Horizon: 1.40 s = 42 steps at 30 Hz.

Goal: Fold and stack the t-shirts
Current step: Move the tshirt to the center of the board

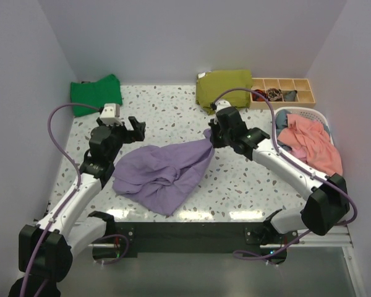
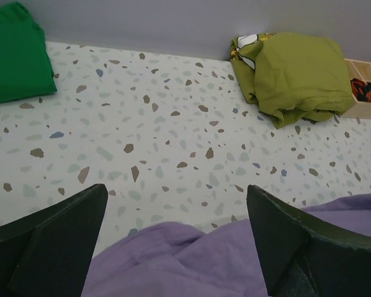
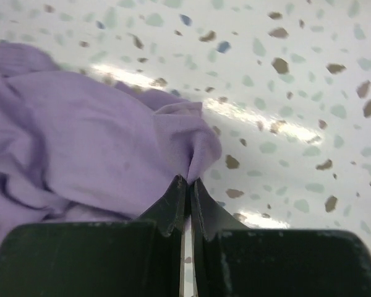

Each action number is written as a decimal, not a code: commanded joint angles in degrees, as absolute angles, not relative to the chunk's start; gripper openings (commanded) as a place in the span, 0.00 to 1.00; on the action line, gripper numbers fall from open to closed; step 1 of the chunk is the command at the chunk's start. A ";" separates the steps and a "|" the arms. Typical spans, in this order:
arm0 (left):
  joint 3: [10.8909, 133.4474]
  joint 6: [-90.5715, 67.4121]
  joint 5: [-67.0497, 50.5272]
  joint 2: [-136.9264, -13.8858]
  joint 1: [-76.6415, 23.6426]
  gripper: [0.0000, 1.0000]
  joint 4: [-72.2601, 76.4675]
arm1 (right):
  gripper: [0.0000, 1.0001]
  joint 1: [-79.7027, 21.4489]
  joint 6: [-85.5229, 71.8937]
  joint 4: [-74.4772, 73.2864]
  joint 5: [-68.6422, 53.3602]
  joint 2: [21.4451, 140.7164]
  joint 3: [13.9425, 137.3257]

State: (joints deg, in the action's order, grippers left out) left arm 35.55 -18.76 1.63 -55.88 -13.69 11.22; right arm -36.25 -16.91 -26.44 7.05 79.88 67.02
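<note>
A lavender-purple t-shirt (image 1: 164,173) lies crumpled in the middle of the table. My right gripper (image 1: 211,135) is shut on its upper right corner and holds that end lifted; in the right wrist view the cloth (image 3: 99,142) is pinched between the closed fingertips (image 3: 188,182). My left gripper (image 1: 135,125) is open and empty, just above the shirt's upper left edge; the shirt fills the bottom of the left wrist view (image 2: 222,260). A folded bright green t-shirt (image 1: 96,93) lies at the back left corner and also shows in the left wrist view (image 2: 15,52).
An olive-green folded cloth (image 1: 224,88) lies at the back centre. A wooden divided tray (image 1: 283,91) with small items stands beside it. A white basket (image 1: 321,117) holding a pink garment (image 1: 309,142) stands at the right. White walls enclose the table.
</note>
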 commanded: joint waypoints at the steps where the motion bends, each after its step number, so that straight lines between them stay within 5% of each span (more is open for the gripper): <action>1: 33.84 -20.13 3.61 -53.27 -14.06 1.00 10.99 | 0.00 -36.21 -18.89 -24.08 23.54 81.29 63.38; 4: 34.10 -21.96 7.28 -52.30 -14.06 1.00 3.83 | 0.00 -36.04 -21.88 -26.27 31.54 83.14 62.05; 5: 34.28 -23.54 8.25 -52.12 -14.06 1.00 2.21 | 0.08 -36.12 -22.58 -27.06 33.73 83.75 61.35; 6: 32.89 -23.21 7.13 -50.81 -14.15 1.00 1.85 | 0.63 -36.12 -24.42 -27.51 37.32 83.85 60.91; 9: 29.72 -23.81 4.05 -46.78 -14.15 1.00 1.32 | 0.96 -36.12 -25.57 -27.69 39.81 83.76 59.59; 15: 26.55 -25.49 -5.09 -44.03 -14.76 1.00 -2.09 | 0.96 -36.04 -26.72 -23.65 31.39 78.50 55.47; 30: 24.26 -32.34 4.22 -55.01 -19.16 1.00 -4.32 | 0.97 -36.12 -24.70 -20.39 28.65 78.92 52.73; 35: 23.56 -30.24 3.69 -59.14 -19.16 0.71 -2.11 | 0.98 -36.04 -24.00 -20.13 29.79 80.42 52.47; 42: 24.17 -28.74 4.57 -68.01 -19.16 0.48 5.26 | 0.99 -35.42 -23.65 -19.07 30.15 83.23 52.38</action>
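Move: Between the right hand's shut fingers is the purple t-shirt's right corner; its spot on the table lies about 6 cm to the right and 17 cm below. The shirt's middle is 15 cm left and 9 cm back; the olive shirt is 25 cm ahead and 7 cm right. From the open left hand, the shirt's left part is 8 cm back, 1 cm right and 20 cm below; the green shirt lies some 20 cm ahead and 20 cm left. Bringing the held corner down and to the right, some 6 cm each way, the right hand turns about 20 degrees clockwise and opens wide to let go, then stays open over the corner and sinks a little more. The left hand draws back about 8 cm, then drops nearly 20 cm onto or just above the shirt's left part, tipping down 35 degrees and closing to about half. ##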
